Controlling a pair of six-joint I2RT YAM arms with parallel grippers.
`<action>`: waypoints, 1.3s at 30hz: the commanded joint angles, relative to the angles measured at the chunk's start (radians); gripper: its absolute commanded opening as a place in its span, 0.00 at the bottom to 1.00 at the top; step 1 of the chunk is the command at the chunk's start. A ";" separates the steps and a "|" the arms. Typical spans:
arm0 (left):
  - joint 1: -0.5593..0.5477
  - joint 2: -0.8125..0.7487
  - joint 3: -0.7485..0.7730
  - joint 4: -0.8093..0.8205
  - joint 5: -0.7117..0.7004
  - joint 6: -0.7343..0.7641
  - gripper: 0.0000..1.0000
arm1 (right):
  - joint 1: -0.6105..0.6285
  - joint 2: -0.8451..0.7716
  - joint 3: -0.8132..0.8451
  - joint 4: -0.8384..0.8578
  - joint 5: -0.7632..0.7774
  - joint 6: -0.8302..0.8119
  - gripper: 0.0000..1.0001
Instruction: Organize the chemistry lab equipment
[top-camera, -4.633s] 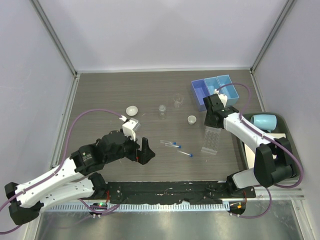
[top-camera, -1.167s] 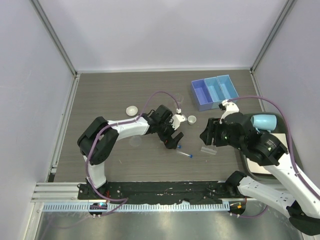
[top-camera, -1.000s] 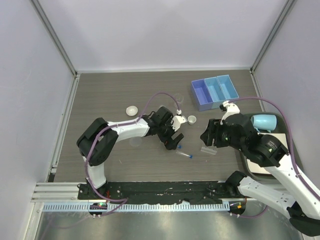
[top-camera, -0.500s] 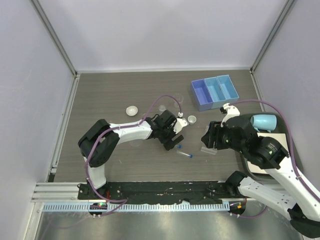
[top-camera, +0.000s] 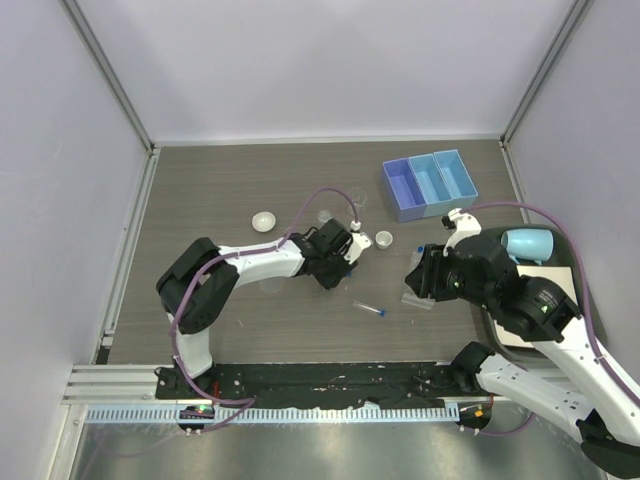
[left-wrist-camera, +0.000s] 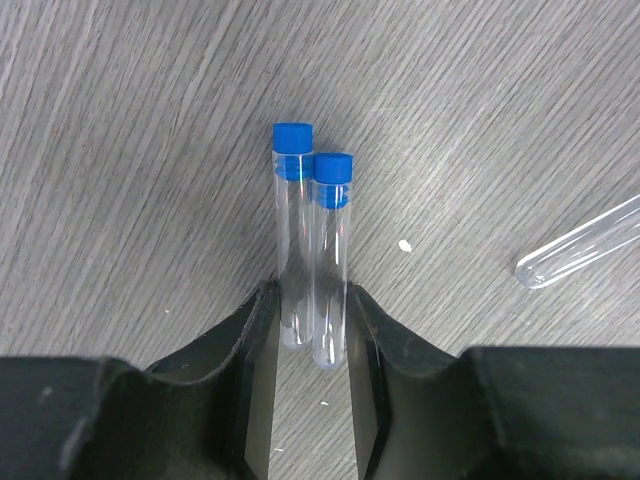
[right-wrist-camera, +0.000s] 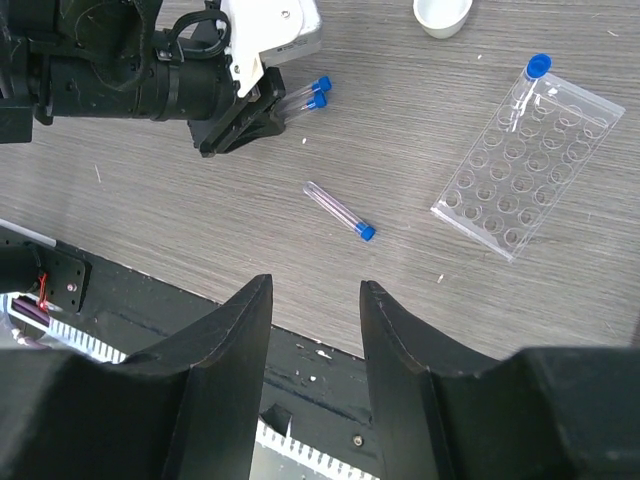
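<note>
My left gripper (left-wrist-camera: 312, 300) is low on the table, its jaws closed against two clear blue-capped tubes (left-wrist-camera: 314, 240) that lie side by side; it also shows in the top view (top-camera: 338, 267). A third tube (top-camera: 368, 309) lies loose nearby (right-wrist-camera: 338, 210). My right gripper (right-wrist-camera: 315, 290) is open and empty, high above the table. The clear tube rack (right-wrist-camera: 520, 170) holds one upright tube (right-wrist-camera: 533, 75); my right arm hides most of the rack in the top view (top-camera: 412, 298). The blue three-compartment tray (top-camera: 430, 183) sits at the back right. White dishes (top-camera: 264, 221) (top-camera: 384, 239) and tiny beakers (top-camera: 324, 214) (top-camera: 357, 200) stand mid-table.
A pale blue mug (top-camera: 527, 243) lies on the dark green tray (top-camera: 566, 262) at the right edge. The black rail (right-wrist-camera: 300, 360) runs along the near table edge.
My left gripper's spread fingers have closed around the two tubes, and the wrist has shifted slightly away from the near edge. The right arm has barely moved.
</note>
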 joint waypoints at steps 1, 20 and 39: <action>-0.021 0.057 -0.017 -0.141 0.021 -0.071 0.33 | 0.004 -0.017 0.010 0.028 -0.005 0.010 0.46; -0.091 0.006 -0.008 -0.138 -0.083 -0.326 0.61 | 0.004 -0.045 0.015 0.016 -0.016 0.015 0.46; -0.148 0.018 -0.087 -0.138 -0.174 -0.539 0.57 | 0.004 -0.077 0.001 0.011 -0.040 0.048 0.46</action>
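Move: The left hand's fingers are already around the clear ends of two blue-capped test tubes lying side by side; their middle is about 2 cm ahead, 2 cm right and 1 cm below. A lone tube lies roughly 6 cm back and 9 cm right, the small white cup about 9 cm ahead and 12 cm right, and the tube rack some 20 cm right, level with the hand. From the right hand, the pair is about 11 cm ahead, 19 cm left and 23 cm down. Back and somewhat to its right, the left hand slides about 3 cm level, just over the table, towards the lone tube, dragging the pair part of the way. On the way its fingers open to roughly double the gap, letting go of the tubes; then, nearly in place, the wrist turns some 20 degrees counter-clockwise, leaving the clear ends still between the open fingers. ##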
